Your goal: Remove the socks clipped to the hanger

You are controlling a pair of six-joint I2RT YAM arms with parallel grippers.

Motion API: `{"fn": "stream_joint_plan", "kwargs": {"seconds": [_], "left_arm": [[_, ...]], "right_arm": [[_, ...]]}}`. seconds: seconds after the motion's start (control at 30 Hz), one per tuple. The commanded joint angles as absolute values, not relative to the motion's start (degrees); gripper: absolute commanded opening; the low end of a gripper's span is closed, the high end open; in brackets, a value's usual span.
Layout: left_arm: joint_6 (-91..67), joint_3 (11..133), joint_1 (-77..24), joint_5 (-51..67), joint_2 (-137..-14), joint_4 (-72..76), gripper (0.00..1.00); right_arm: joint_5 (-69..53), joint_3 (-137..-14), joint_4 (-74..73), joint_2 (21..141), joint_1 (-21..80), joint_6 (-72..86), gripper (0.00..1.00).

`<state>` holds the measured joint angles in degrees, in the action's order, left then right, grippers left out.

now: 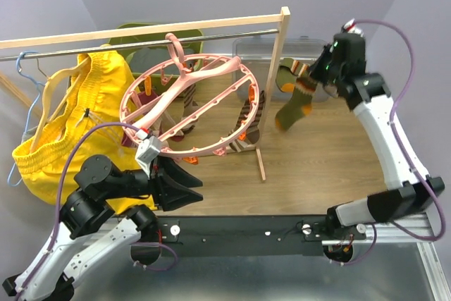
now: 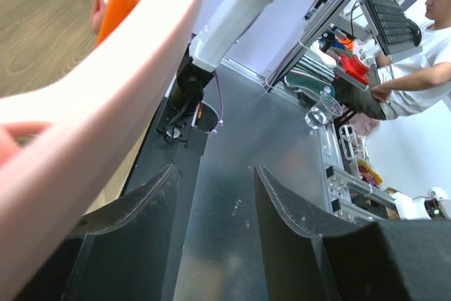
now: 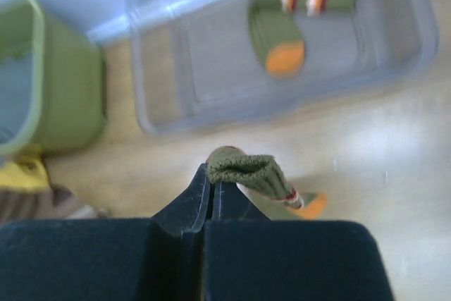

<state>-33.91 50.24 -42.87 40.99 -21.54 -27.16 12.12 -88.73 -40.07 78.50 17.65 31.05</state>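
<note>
The pink round hanger (image 1: 190, 107) hangs by its hook from the rail, tilted, with orange clips (image 1: 149, 94) around it. A brown striped sock (image 1: 248, 129) is still clipped at its right side. My left gripper (image 1: 192, 184) stands open just below the ring's near rim; in the left wrist view the pink rim (image 2: 106, 96) runs past the left finger (image 2: 137, 209), and nothing lies between the fingers. My right gripper (image 1: 320, 75) is raised at the back right, shut on the cuff of an olive sock with orange patches (image 1: 296, 103) that dangles free; its cuff (image 3: 246, 168) is pinched at the fingertips.
A clear bin (image 1: 310, 51) at the back holds another olive and orange sock (image 3: 278, 40). A green bin (image 1: 151, 37) stands behind the rail. Big yellow shorts (image 1: 63, 132) and a light-blue wire hanger (image 1: 25, 96) hang at left. The wooden rack post (image 1: 273, 82) stands between hanger and right arm.
</note>
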Motion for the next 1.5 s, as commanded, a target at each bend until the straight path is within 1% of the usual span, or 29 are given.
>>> {"fn": "stream_joint_plan", "kwargs": {"seconds": [0.0, 0.07, 0.1, 0.13, 0.23, 0.33, 0.37, 0.43, 0.53, 0.57, 0.63, 0.67, 0.7, 0.73, 0.77, 0.8, 0.83, 1.0, 1.03, 1.07, 1.13, 1.17, 1.2, 1.3, 1.4, 1.43, 1.47], "left_arm": [[-33.40, 51.42, -42.98, 39.46, -21.09, -27.51, 0.56], [-33.22, 51.68, -42.98, 39.38, -21.01, -27.42, 0.56], [-33.22, 51.68, -42.98, 39.20, -21.01, -27.42, 0.56], [-33.05, 51.68, -42.98, 39.11, -21.01, -27.33, 0.56], [-32.96, 51.68, -42.98, 39.02, -21.09, -26.98, 0.56], [-32.70, 51.94, -42.98, 38.85, -21.27, -27.07, 0.56], [-32.35, 52.12, -42.98, 38.76, -21.27, -27.33, 0.56], [-31.73, 52.47, -42.98, 38.59, -21.36, -28.03, 0.56], [-30.59, 53.09, -42.98, 38.32, -21.53, -29.44, 0.56], [-30.41, 53.09, -42.98, 38.23, -21.53, -29.79, 0.56], [-30.41, 52.91, -42.98, 37.88, -21.27, -29.97, 0.56], [-30.41, 52.74, -42.98, 37.71, -21.10, -29.80, 0.56], [-30.58, 52.56, -42.98, 37.62, -21.01, -29.79, 0.56], [-30.50, 52.47, -42.98, 37.70, -20.83, -29.62, 0.56], [-30.41, 52.38, -42.98, 37.53, -20.74, -29.62, 0.56], [-30.32, 52.30, -42.98, 37.53, -20.74, -29.62, 0.56], [-30.06, 52.29, -42.98, 37.53, -20.74, -29.62, 0.56], [-29.01, 52.21, -42.98, 37.88, -21.71, -30.06, 0.56], [-28.83, 52.21, -42.98, 38.05, -22.06, -30.06, 0.56], [-28.83, 52.12, -42.98, 38.23, -22.23, -29.97, 0.56], [-28.74, 51.86, -42.98, 38.32, -22.32, -30.06, 0.56], [-28.65, 51.77, -42.98, 38.41, -22.41, -30.06, 0.56], [-28.48, 51.77, -42.98, 38.50, -22.41, -30.15, 0.56], [-27.95, 52.38, -42.98, 37.97, -22.68, -30.67, 0.56], [-27.60, 53.08, -42.98, 37.18, -22.94, -31.46, 0.56], [-27.68, 53.17, -42.98, 37.00, -22.85, -31.64, 0.56], [-27.86, 53.26, -42.98, 36.83, -22.85, -31.81, 0.56]], "right_arm": [[0.37, -110.50, -41.74, 91.38, 9.23, 23.82, 0.01], [-1.21, -118.35, -44.03, 95.43, 7.56, 23.55, 0.01], [-2.01, -121.69, -44.82, 99.89, 7.47, 23.47, 0.01], [-2.54, -129.12, -46.30, 101.85, 6.95, 23.47, 0.01], [-4.04, -138.66, -47.55, 108.36, 6.86, 24.34, 0.01], [-4.13, -137.12, -44.06, 109.42, 6.68, 25.31, 0.01], [-4.39, -133.02, -42.82, 109.34, 6.68, 25.40, 0.01], [-4.74, -129.13, -40.62, 109.34, 6.77, 25.58, 0.02], [-5.88, -124.72, -42.52, 111.00, 6.68, 25.49, 0.33], [-6.41, -124.54, -43.67, 112.22, 6.77, 25.23, 0.48], [-7.46, -122.88, -46.30, 112.68, 6.68, 24.70, 0.58], [-7.73, -121.30, -46.58, 112.24, 6.77, 24.61, 0.64], [-7.82, -119.46, -46.49, 110.24, 6.77, 24.44, 0.68], [-7.65, -114.57, -45.54, 108.74, 6.85, 24.35, 0.70], [-7.65, -112.09, -44.74, 107.15, 6.86, 24.35, 0.76], [-7.73, -109.54, -43.87, 103.31, 6.86, 24.17, 0.77], [-7.65, -104.03, -42.38, 101.36, 7.03, 24.00, 0.84], [-8.70, -89.85, -40.87, 89.84, 8.70, 24.08, 0.86], [-8.79, -87.74, -40.70, 85.65, 9.92, 24.34, 0.86], [-8.88, -82.93, -40.61, 83.78, 10.71, 24.61, 0.86], [-8.88, -78.25, -40.61, 79.56, 13.25, 25.48, 0.86], [-9.22, -76.22, -40.61, 75.45, 14.05, 26.01, 0.86], [-10.01, -71.76, -40.61, 73.58, 14.58, 26.10, 0.86], [-14.49, -65.86, -41.74, 67.25, 16.34, 25.58, 0.85], [-19.75, -62.50, -41.93, 61.64, 18.01, 24.35, 0.85], [-25.26, -59.88, -40.27, 60.48, 18.80, 23.74, 0.84], [-28.10, -58.46, -39.04, 59.34, 19.33, 23.64, 0.84]]}}
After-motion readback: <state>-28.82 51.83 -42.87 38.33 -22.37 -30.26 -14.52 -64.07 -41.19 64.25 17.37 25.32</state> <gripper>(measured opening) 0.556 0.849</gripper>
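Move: The right hand still holds the green sock by one end; the clear bin's middle lies about 11 cm ahead, 1 cm to its left and some 27 cm below. The sock already in the bin is 11 cm ahead and 3 cm to the right; the pink hanger is 27 cm left and 6 cm back. From the left hand the clear bin is roughly 35 cm ahead, 24 cm right. The right hand carries its sock some 14 cm forward and up over the clear bin, releases, draws back. ##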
